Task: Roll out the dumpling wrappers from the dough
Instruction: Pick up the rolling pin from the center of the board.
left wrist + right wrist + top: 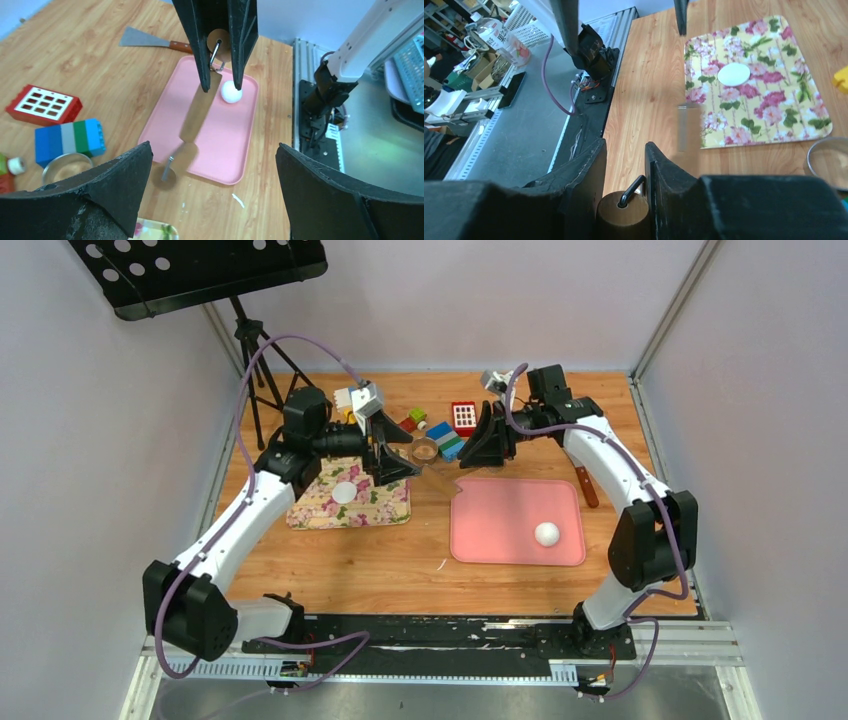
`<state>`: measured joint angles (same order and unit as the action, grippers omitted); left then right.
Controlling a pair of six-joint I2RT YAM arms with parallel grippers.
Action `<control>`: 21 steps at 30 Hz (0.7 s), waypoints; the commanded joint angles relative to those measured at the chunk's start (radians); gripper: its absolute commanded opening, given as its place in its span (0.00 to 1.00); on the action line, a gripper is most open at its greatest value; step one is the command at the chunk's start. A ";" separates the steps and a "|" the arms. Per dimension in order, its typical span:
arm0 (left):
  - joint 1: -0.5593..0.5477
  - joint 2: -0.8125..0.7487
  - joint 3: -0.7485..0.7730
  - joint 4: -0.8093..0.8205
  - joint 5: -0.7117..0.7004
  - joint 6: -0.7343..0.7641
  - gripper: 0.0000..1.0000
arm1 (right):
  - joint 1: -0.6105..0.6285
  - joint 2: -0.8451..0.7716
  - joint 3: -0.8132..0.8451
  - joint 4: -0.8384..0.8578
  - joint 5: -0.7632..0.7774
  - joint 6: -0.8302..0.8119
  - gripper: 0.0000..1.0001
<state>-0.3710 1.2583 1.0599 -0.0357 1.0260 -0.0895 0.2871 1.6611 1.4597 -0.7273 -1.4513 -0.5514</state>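
A ball of dough [546,533] [231,91] lies on the pink tray [495,525] [225,145]. One round white dumpling wrapper [345,492] [733,74] rests on the floral tray [385,510] [774,115]. My right gripper [482,452] [625,150] is shut on one end of a small wooden rolling pin [623,217] [200,107], which hangs slanting in the air between the two trays. My left gripper [395,466] [212,150] stands wide open just short of the pin's other end, holding nothing.
A metal ring [425,450] [65,167] and toy blocks [447,437] [69,140] sit behind the grippers. A scraper with a wooden handle [587,487] [150,41] lies right of the pink tray. A music stand [200,270] rises at the back left.
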 commanded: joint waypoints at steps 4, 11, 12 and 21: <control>-0.061 0.037 0.122 -0.248 -0.067 0.260 1.00 | 0.010 -0.097 0.012 0.056 0.139 0.168 0.00; -0.129 0.117 0.151 -0.298 -0.151 0.438 1.00 | 0.010 -0.162 0.017 0.069 0.165 0.223 0.00; -0.130 0.137 0.165 -0.298 -0.152 0.452 1.00 | 0.010 -0.172 0.024 0.058 0.161 0.223 0.00; -0.174 0.250 0.332 -0.436 -0.062 0.661 1.00 | 0.010 -0.228 0.057 -0.025 0.134 0.215 0.00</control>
<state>-0.5102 1.4948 1.2819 -0.3565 0.9070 0.3904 0.2924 1.4803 1.4654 -0.7311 -1.2675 -0.3416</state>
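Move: The free roller end of the rolling pin, whose other end the right hand already holds, lies about 12 cm below the empty left hand, some 6 cm to its right and 3 cm ahead; from the right hand it is roughly 4 cm left, 2 ahead and 10 below. On the table, some 26 cm below the left hand, the metal ring stands 16 cm ahead and 2 right, the blue-green blocks 18 ahead and 8 right. Still gripping one end of the rolling pin, the right hand lifts it about 4 cm while drawing back slightly and turning clockwise. The left hand, fingers wide open throughout, comes down about 5 cm and 4 cm to the right, then slightly forward, onto the free roller end, its fingers tipping some 15 degrees further down; no touch there can be seen. ##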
